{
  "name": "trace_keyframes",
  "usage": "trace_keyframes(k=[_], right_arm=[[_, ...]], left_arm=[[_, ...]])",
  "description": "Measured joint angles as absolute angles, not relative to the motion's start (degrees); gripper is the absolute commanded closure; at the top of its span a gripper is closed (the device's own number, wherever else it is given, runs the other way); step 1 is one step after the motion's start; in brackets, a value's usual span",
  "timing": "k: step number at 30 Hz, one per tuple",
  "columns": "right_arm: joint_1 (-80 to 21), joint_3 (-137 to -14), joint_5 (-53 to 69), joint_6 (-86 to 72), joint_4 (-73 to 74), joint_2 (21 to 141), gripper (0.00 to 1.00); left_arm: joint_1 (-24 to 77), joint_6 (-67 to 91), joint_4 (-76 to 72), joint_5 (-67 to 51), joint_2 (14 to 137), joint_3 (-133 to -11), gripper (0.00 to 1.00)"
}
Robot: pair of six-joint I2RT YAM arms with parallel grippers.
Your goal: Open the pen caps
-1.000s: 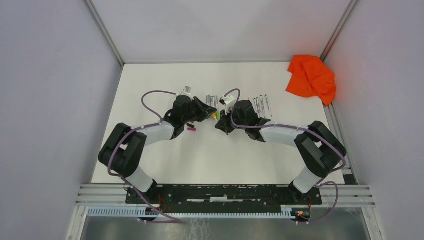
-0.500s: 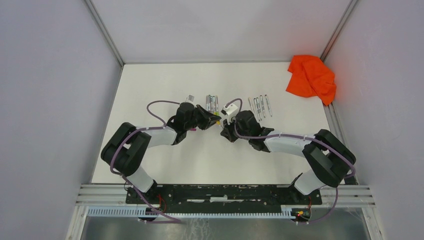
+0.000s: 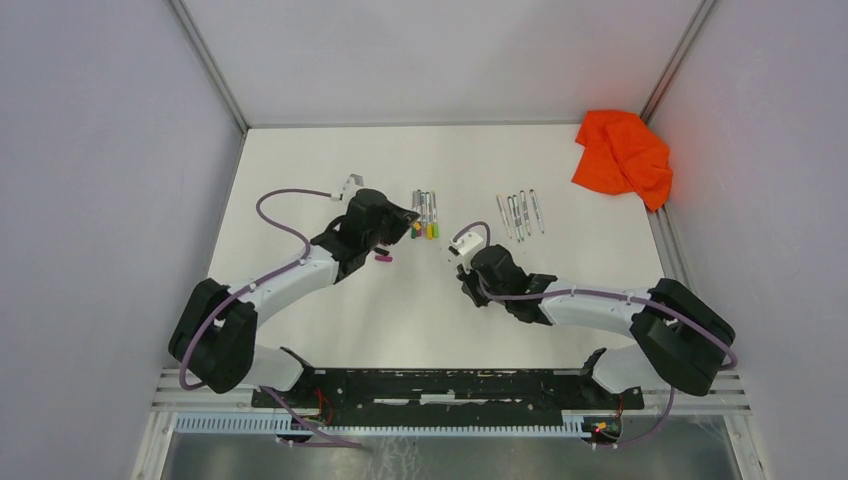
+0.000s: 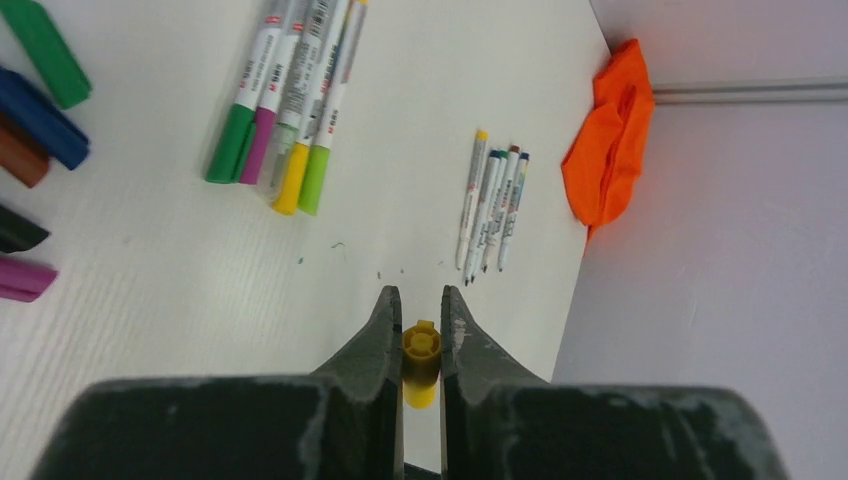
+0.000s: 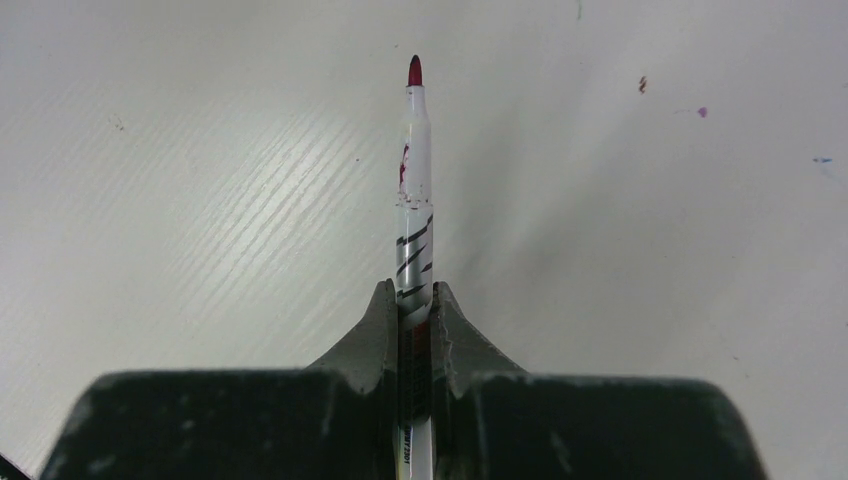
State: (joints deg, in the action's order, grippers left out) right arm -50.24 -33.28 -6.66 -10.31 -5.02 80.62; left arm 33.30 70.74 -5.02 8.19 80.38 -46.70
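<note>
My left gripper (image 4: 421,300) is shut on a yellow pen cap (image 4: 421,352), which stands end-on between the fingers above the table. In the top view the left gripper (image 3: 409,222) hangs just left of a row of capped pens (image 3: 425,212). My right gripper (image 5: 412,290) is shut on an uncapped pen (image 5: 414,180) with a grey-white barrel and a bare red tip pointing away. From above, the right gripper (image 3: 468,282) sits nearer the table's front, apart from the left one. Several uncapped pens (image 4: 492,205) lie side by side farther right.
Loose caps lie left of the capped pens (image 4: 290,100): green (image 4: 45,40), blue (image 4: 40,118), brown (image 4: 20,155), black (image 4: 15,230) and magenta (image 4: 22,278). An orange cloth (image 3: 622,155) is bunched in the far right corner by the wall.
The two grippers, tip to tip a second ago, have drawn apart. The left went up a little with the yellow cap; the right came nearer with the bare pen.
</note>
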Motion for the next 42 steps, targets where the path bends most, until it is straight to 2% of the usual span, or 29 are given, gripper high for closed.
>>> trace_keyframes(k=[5,11,26,33,42], right_arm=[[-50.0,-33.8,-10.3,-10.6,-3.8,79.0,1.00],[-45.3,-37.5,-11.6,-11.3,-2.8,80.2,1.00],[-36.5,-46.1,-7.4,-11.7,-4.2,91.0,1.00],[-34.3,-47.6,-4.8,-11.7,-5.3,93.9,1.00],[-31.7,-47.8,-4.1,-11.8,-5.6,95.0,0.99]], left_arm=[[32.9,70.8,3.8,13.2,80.4,-48.9,0.98],[30.1,71.1,12.6,15.3,88.0,-55.7,0.98],[19.7,73.2,20.9,8.6,109.1,-69.9,0.98],[18.8,73.2,22.4,7.3,112.0,-76.1,0.98],[18.0,74.2,26.6,7.3,112.9,-76.6,0.98]])
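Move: The green caps, far end of the cap row where the left hand's yellow cap is headed, lie about 6 cm ahead, 10 cm left and 15 cm below that hand; the black cap is level with it and 10 cm left, the capped pens about 9 cm straight ahead, both equally low. From the right hand, the leftmost open pen lies some 20 cm ahead, 8 cm right, 3 cm below; the rightmost 21 ahead, 16 right; the capped pens 20 ahead, 10 left. Down, left and forward, the left hand carries the yellow cap in its closed fingers about 12 cm lower to just beyond the green caps, tipping some 30 degrees further downward; at the bottom it edges forward, then slightly back. The right hand, still gripping the uncapped pen, goes forward about 12 cm and somewhat right towards the open pens, first rising a little, then sinking, turning clockwise. ##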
